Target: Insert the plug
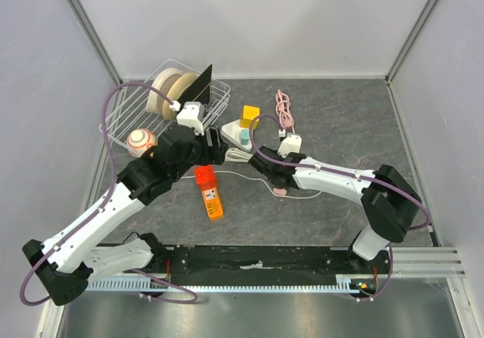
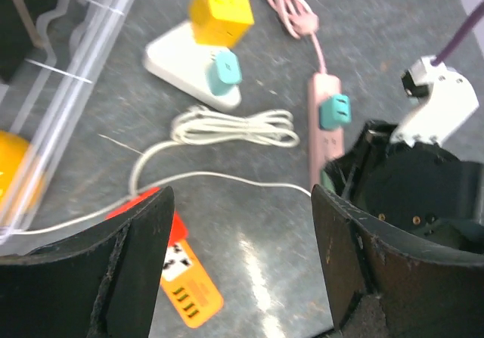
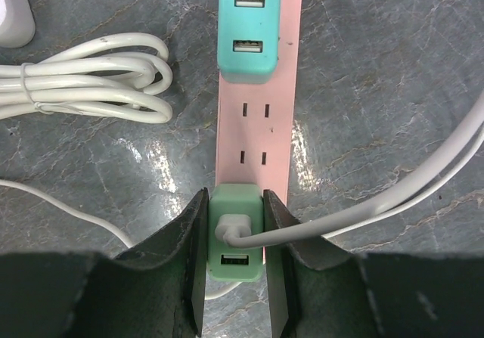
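A pale green plug [image 3: 236,202] with a white cable [image 3: 393,194] in its upper USB port sits on the near end of a pink power strip [image 3: 257,137]. My right gripper [image 3: 234,255] is shut on the plug, one finger against each side. A teal charger [image 3: 249,32] occupies the strip's far end, with two free socket pairs between them. In the top view the right gripper [image 1: 274,173] hides most of the strip. My left gripper [image 2: 242,262] hangs open over the table to the left [image 1: 219,155], holding nothing. From there the pink strip [image 2: 324,137] shows.
An orange power strip [image 1: 209,193] lies below the left gripper. A white power strip [image 1: 231,134] carries a yellow cube [image 1: 249,115] and a teal adapter. A coiled white cable [image 3: 91,81] lies beside the pink strip. A wire rack [image 1: 136,119] stands back left.
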`<state>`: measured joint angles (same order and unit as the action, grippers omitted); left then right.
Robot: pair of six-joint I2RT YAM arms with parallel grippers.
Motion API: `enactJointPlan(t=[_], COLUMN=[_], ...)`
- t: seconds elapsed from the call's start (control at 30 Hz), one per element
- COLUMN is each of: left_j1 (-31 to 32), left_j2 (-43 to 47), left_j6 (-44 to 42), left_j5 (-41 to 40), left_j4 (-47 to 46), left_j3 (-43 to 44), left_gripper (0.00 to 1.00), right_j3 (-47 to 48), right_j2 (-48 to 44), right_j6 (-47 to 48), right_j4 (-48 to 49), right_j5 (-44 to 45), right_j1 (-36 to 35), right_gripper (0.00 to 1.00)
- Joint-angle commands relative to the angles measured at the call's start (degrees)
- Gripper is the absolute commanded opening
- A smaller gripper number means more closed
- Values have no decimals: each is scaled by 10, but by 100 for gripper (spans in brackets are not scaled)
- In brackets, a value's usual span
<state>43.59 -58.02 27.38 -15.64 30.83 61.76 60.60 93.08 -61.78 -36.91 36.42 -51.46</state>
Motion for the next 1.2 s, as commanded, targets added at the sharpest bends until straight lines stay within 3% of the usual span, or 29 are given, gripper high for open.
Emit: enactJointPlan(t=[0.0, 0.23, 0.43, 0.7, 1.03, 1.1, 1.13, 1.17], left_j1=[-4, -25, -30, -37, -43, -43, -43, -43], left_j2=[30, 89, 109, 110, 110, 113, 115, 115], left_j6=[-94, -124, -129, -130, -131, -131, -131, -131], left_j5=[-134, -198, -216, -221, -223, -224, -224, -225], left_j4=[-5, -68, -89, -90, -95, -95, -96, -97], left_j3=[0, -99, -114, -117, -121, -122, -123, -124], left_gripper=[80, 81, 81, 81, 81, 81, 81, 81], right_j3=[-7, -44, -93, -79, -105, -88, -80, -61], right_j2=[89, 110, 104, 131, 97, 86, 74, 68], right_j6=[-23, -70, -116, -99, -101, -90, -87, -76], right_j4=[-62, -55, -25, -32, -11, -16, -20, -32], right_j5=[-50, -83, -108, -115, -127, -106, -95, -88], right_j1=[-18, -41, -51, -43, -43, -45, -47, -49], right_gripper=[0, 0, 0, 0, 0, 15, 33, 36])
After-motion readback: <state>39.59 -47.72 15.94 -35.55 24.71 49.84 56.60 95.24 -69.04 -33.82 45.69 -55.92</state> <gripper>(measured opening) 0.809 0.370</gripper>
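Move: The green plug is already pinched in the right hand over the near socket of the pink power strip, roughly 3 cm straight below that hand. From the right hand, the blue adapter on the same strip sits about 9 cm ahead and 1 cm right, and the coiled white cable some 7 cm ahead and 10 cm left. From the open left hand, that near socket lies some 13 cm right, about 1 cm ahead and 22 cm below. Keeping its pinch on the green plug, the right hand presses it down onto the near end of the pink strip, sinking about 1.5 cm, mostly in the first half, while the wrist rocks a few degrees and twists slightly clockwise. Meanwhile the empty left hand swings about 10 cm to its left, quickly at first and then creeping, away from the strip towards the dish rack, turning some 20 degrees counter-clockwise with its left side rising and its fingers staying open. ##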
